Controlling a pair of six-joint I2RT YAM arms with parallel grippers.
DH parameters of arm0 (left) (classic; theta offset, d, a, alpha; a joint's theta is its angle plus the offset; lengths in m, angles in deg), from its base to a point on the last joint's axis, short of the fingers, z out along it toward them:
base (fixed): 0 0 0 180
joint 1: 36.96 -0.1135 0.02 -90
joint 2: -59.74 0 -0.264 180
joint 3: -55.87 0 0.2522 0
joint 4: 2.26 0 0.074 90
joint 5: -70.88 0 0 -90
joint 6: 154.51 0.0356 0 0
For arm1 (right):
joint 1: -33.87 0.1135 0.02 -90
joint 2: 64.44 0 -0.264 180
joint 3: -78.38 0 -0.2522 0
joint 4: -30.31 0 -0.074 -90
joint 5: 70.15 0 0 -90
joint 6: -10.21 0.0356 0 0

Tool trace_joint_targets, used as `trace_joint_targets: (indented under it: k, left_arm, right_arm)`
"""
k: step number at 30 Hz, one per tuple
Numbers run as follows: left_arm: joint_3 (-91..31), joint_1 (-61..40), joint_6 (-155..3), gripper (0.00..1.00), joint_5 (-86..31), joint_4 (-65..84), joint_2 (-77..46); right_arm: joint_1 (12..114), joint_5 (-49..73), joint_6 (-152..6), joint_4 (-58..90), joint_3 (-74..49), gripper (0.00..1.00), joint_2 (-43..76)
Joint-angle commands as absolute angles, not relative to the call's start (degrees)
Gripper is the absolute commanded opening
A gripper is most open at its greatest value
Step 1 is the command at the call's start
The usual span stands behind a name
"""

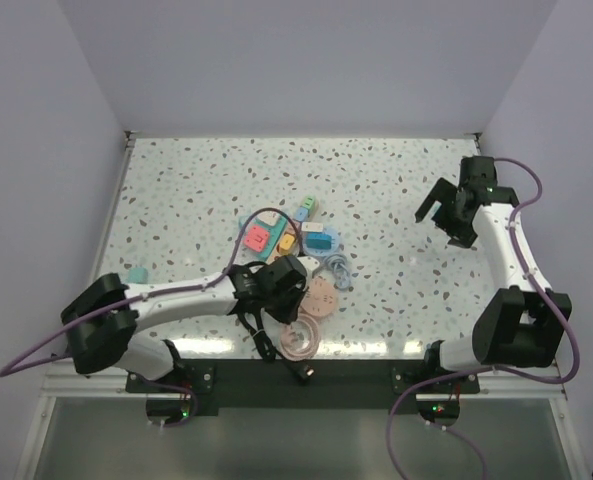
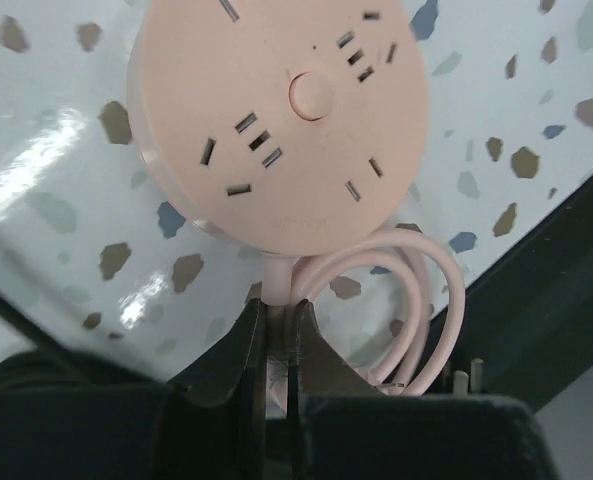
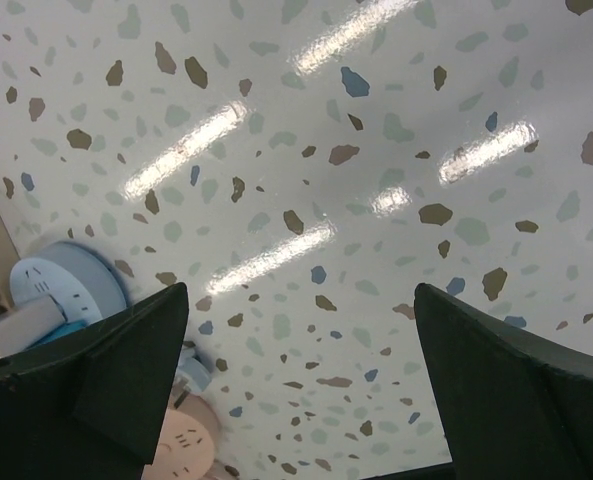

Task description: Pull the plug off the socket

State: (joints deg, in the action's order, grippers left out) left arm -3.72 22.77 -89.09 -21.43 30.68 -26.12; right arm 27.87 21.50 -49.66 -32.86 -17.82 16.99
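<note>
The socket (image 1: 298, 228), a pale wooden strip with a thin black cable (image 1: 259, 214), lies mid-table under several coloured blocks; I cannot single out the plug among them. My left gripper (image 2: 278, 306) sits in front of it, at the near side of a round pink power hub (image 2: 276, 120). It is shut on the hub's pink cable (image 2: 276, 275), right where the cable leaves the disc. The rest of that cable loops toward the table's front edge. My right gripper (image 3: 301, 330) hangs open over bare table at the far right (image 1: 448, 215), holding nothing.
A blue round disc (image 3: 66, 280) and more small pieces lie between the strip and the pink hub (image 1: 321, 297). A coiled pink ring (image 1: 300, 341) rests at the table's front edge (image 1: 376, 352). A small teal piece (image 1: 138, 272) lies at the left.
</note>
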Motion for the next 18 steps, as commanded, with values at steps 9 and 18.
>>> trace_joint_targets:
  k: [9, 18]
  left_arm:
    - [-25.1, 7.1, -91.4, 0.00, -0.5, 48.9, -4.1]
    - [-28.4, -30.9, -80.5, 0.00, -7.6, 37.7, -12.0]
  right_arm:
    - [28.3, 17.7, -50.7, -33.5, -16.3, 0.98, 14.0]
    - [33.2, 12.6, -52.8, -31.6, -15.9, 0.98, 13.5]
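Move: Some 25 cm ahead and 30 cm left of the left hand lies the free tabletop that the held pink socket is being carried towards. The socket's disc sits about 4 cm ahead and 5 cm right of this hand. Teal plug: about 9 cm ahead, 36 cm left. Triangular socket: 18 cm ahead, 8 cm left. Black cord: 4 cm back, 8 cm left. From the right hand, the pink socket is roughly 14 cm back, 30 cm left and 13 cm below. Keeping its pinch on the cord just behind the pink disc, the left hand first shoots up over 20 cm, then sweeps forward and left, a bit over 20 cm each way, past the triangular socket towards the far left. Its wrist swings some 55 degrees counter-clockwise as the fingers tip outward. The open right hand drifts about 3 cm left. ##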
